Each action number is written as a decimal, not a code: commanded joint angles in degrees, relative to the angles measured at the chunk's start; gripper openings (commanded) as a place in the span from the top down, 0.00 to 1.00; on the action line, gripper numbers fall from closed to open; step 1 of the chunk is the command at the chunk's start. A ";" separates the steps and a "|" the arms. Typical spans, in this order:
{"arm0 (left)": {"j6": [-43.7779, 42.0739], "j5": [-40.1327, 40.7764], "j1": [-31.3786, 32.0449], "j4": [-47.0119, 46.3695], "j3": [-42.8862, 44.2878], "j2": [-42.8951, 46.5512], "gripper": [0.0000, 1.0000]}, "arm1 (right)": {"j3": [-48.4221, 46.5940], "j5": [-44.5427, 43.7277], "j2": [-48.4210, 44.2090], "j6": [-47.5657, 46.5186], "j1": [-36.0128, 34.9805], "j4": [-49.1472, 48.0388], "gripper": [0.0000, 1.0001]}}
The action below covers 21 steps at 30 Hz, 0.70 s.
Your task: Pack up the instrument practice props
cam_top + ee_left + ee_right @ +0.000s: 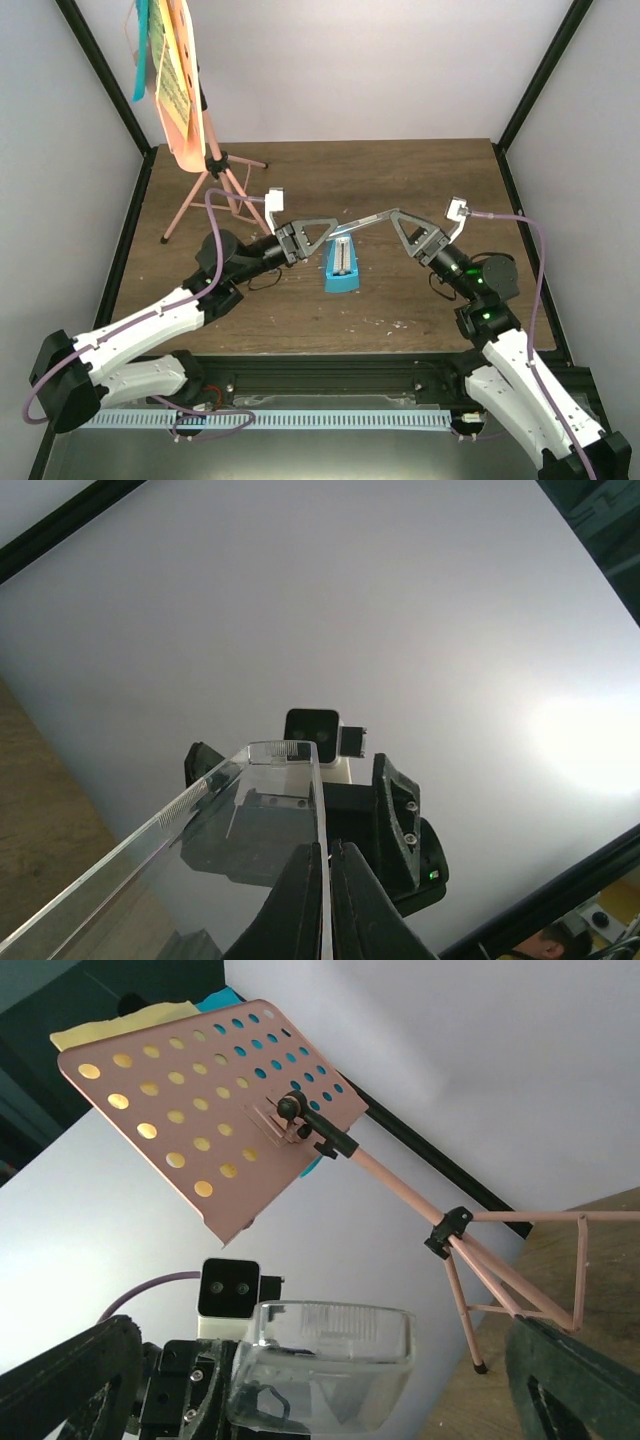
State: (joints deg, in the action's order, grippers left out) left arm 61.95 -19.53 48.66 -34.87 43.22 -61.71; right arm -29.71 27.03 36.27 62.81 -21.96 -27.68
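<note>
The small blue wedge metronome stands on the table between the two arms, without its cover. Above it hangs the clear cover, held level. My left gripper is shut on one side wall of the clear cover, fingertips pinching the thin edge. My right gripper is open wide at the cover's other end; its fingers flank the cover with gaps on both sides. The salmon-pink music stand stands at the back left, with yellow and blue sheets on its desk.
The stand's tripod legs spread over the back left of the wooden table. Grey walls and black frame posts close in the sides and back. A cable tray runs along the near edge.
</note>
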 commanded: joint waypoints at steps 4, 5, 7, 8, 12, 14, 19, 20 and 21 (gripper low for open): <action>-0.47 -0.18 0.67 -1.64 2.54 -1.31 1.00 | 1.86 -0.92 0.42 4.76 -1.01 -7.06 0.10; -0.63 -0.19 0.69 -1.58 2.69 -1.36 1.00 | 1.69 -0.99 0.57 4.58 -1.12 -7.03 0.13; -0.78 -0.01 0.73 -1.52 2.65 -1.31 1.00 | 1.30 -0.88 1.17 4.39 -1.43 -7.07 0.17; -0.86 0.05 0.74 -1.45 2.66 -1.30 1.00 | 1.25 -0.93 1.47 4.44 -1.69 -7.46 0.19; -0.70 0.02 0.73 -1.27 2.66 -1.34 1.00 | 1.34 -1.39 2.55 4.26 -2.71 -9.04 0.28; -0.71 -0.05 0.76 -1.29 2.66 -1.32 1.00 | 1.24 -1.86 2.94 4.11 -2.91 -8.94 0.29; -0.85 -0.33 0.78 -0.90 2.57 -1.23 1.00 | 1.20 -2.75 3.36 4.31 -3.01 -9.22 0.33; -0.93 -0.33 0.75 -0.85 2.53 -1.22 1.00 | 1.16 -2.84 3.44 4.38 -3.05 -9.24 0.35; -1.00 -0.29 0.75 -0.83 2.55 -1.26 1.00 | 1.07 -2.79 3.53 4.42 -3.01 -9.26 0.36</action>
State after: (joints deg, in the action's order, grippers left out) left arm 61.67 -19.59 49.17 -34.63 44.05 -63.00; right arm -27.55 25.50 39.81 67.18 -24.40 -34.83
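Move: The clear cover, pinched by its near end in the left hand, has its middle about 7 cm left of the right hand point and 2 cm back, level with it. It lies some 6 cm right and 2 cm ahead of the left hand. The blue metronome stands on the table below, about 10 cm left and 9 cm ahead of the right hand, some 28 cm lower. Right fingers close by about a third around the cover's free end, edging 1 cm left; left keeps its pinch. ##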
